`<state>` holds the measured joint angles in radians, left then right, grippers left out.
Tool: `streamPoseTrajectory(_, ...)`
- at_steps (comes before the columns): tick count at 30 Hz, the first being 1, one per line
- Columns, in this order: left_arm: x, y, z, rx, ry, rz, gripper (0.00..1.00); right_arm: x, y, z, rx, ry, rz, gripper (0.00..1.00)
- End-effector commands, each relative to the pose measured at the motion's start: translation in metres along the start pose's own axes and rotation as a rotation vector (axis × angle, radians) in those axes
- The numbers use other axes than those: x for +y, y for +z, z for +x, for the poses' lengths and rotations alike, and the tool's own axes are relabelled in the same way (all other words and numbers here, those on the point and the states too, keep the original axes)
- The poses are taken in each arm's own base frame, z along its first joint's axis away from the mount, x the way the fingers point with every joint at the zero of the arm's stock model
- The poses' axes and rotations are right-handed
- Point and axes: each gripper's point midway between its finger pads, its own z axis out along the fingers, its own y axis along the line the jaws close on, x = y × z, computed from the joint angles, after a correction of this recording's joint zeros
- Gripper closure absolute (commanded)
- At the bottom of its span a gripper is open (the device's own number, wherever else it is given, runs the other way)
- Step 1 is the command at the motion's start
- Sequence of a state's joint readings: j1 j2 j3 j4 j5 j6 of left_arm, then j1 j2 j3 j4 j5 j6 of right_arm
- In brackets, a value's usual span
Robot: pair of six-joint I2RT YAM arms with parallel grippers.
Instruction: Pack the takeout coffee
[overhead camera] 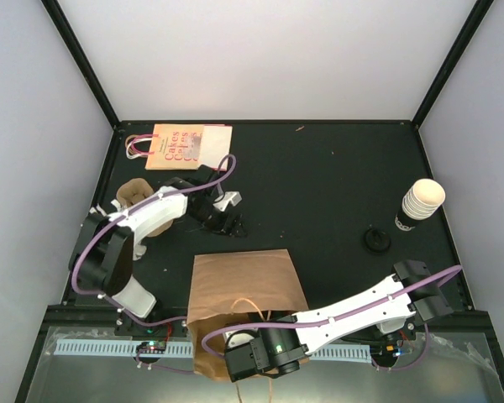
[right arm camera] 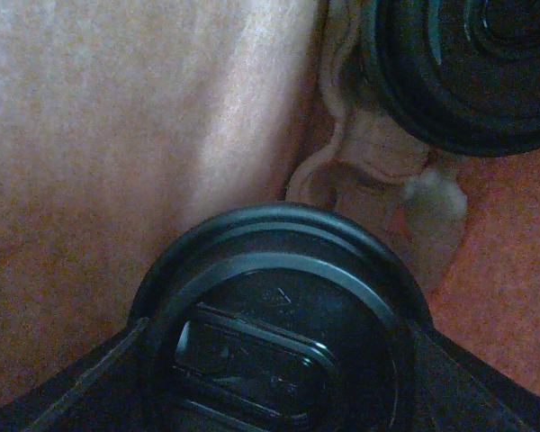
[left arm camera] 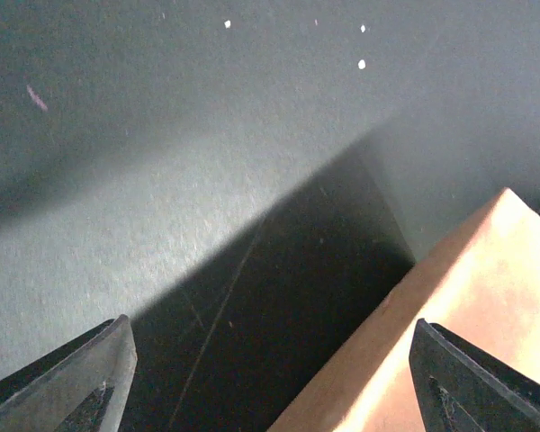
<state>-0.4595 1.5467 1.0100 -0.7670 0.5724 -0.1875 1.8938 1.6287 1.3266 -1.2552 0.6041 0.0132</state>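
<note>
The brown paper bag (overhead camera: 244, 281) lies on the black table with its mouth toward the near edge. My right gripper (overhead camera: 244, 359) reaches into that mouth. In the right wrist view, the right gripper (right arm camera: 274, 360) is shut on the takeout coffee (right arm camera: 279, 306), with a finger pressed on each side of its round black lid and the bag's inner wall (right arm camera: 117, 135) behind it. A second black lid (right arm camera: 459, 72) shows at the upper right inside the bag. My left gripper (overhead camera: 227, 222) hovers open just beyond the bag's far end. In its own view the left gripper (left arm camera: 272, 333) holds nothing, and the bag's corner (left arm camera: 468, 306) is at its right.
A stack of lidless cream cups (overhead camera: 422, 201) stands at the right, with a loose black lid (overhead camera: 375, 241) beside it. A pink printed paper bag (overhead camera: 181, 144) lies at the back left. A brown pulp tray (overhead camera: 134, 195) sits under the left arm.
</note>
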Motion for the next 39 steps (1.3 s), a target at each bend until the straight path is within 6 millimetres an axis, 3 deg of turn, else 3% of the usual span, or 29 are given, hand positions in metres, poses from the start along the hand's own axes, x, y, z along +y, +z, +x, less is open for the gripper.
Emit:
streamPoseTrajectory(1,-0.008,0.004,-0.023,0.002,0.049,0.025,0.15,-0.009,-0.001,-0.008,-0.044,0.022,0.042,0.44)
streamPoseTrajectory(5,-0.013,0.003,-0.034,-0.013,0.057,0.043,0.15,-0.012,0.001,-0.004,-0.043,0.028,0.064,0.43)
streamPoseTrajectory(14,-0.011,0.005,-0.034,0.0,0.072,0.034,0.16,-0.023,-0.001,0.001,-0.053,0.056,0.093,0.43)
streamPoseTrajectory(22,-0.005,-0.027,-0.062,-0.115,0.086,-0.068,0.09,-0.024,0.001,0.005,-0.054,0.067,0.091,0.44)
streamPoseTrajectory(26,0.001,-0.027,-0.068,-0.124,0.073,-0.088,0.1,-0.024,0.002,0.007,-0.053,0.071,0.093,0.43)
streamPoseTrajectory(30,0.007,-0.008,-0.064,-0.057,0.033,-0.063,0.23,-0.027,0.002,0.007,-0.064,0.084,0.099,0.44)
streamPoseTrajectory(39,0.027,0.016,-0.072,-0.009,-0.027,-0.097,0.73,-0.036,-0.002,0.006,-0.086,0.111,0.118,0.43)
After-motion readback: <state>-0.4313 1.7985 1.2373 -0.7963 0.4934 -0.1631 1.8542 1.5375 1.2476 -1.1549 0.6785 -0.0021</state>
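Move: The paper bag lies tipped, its mouth towards the robot, and its far end is about 4 cm back from the left hand, level sideways and some 2 cm lower. The spare cup tray stands about 23 cm to that hand's left, 6 cm ahead and 6 cm below. The right hand is inside the bag with a lidded cup; the cup tray there is roughly 5 cm ahead, 5 cm left and 6 cm below, and the other lidded cup about 8 cm ahead, 7 cm left, near hand height. The lidded cup stays gripped inside the bag while the right hand eases it about 2 cm forward and 1 cm up, towards the other cup, tilting slightly. The left hand backs off from the bag's far end, going about 6 cm forward with a short pause, rises a little, then dips some 4 cm beside the bag as its wide-open fingers close to about a third, on nothing visible. ##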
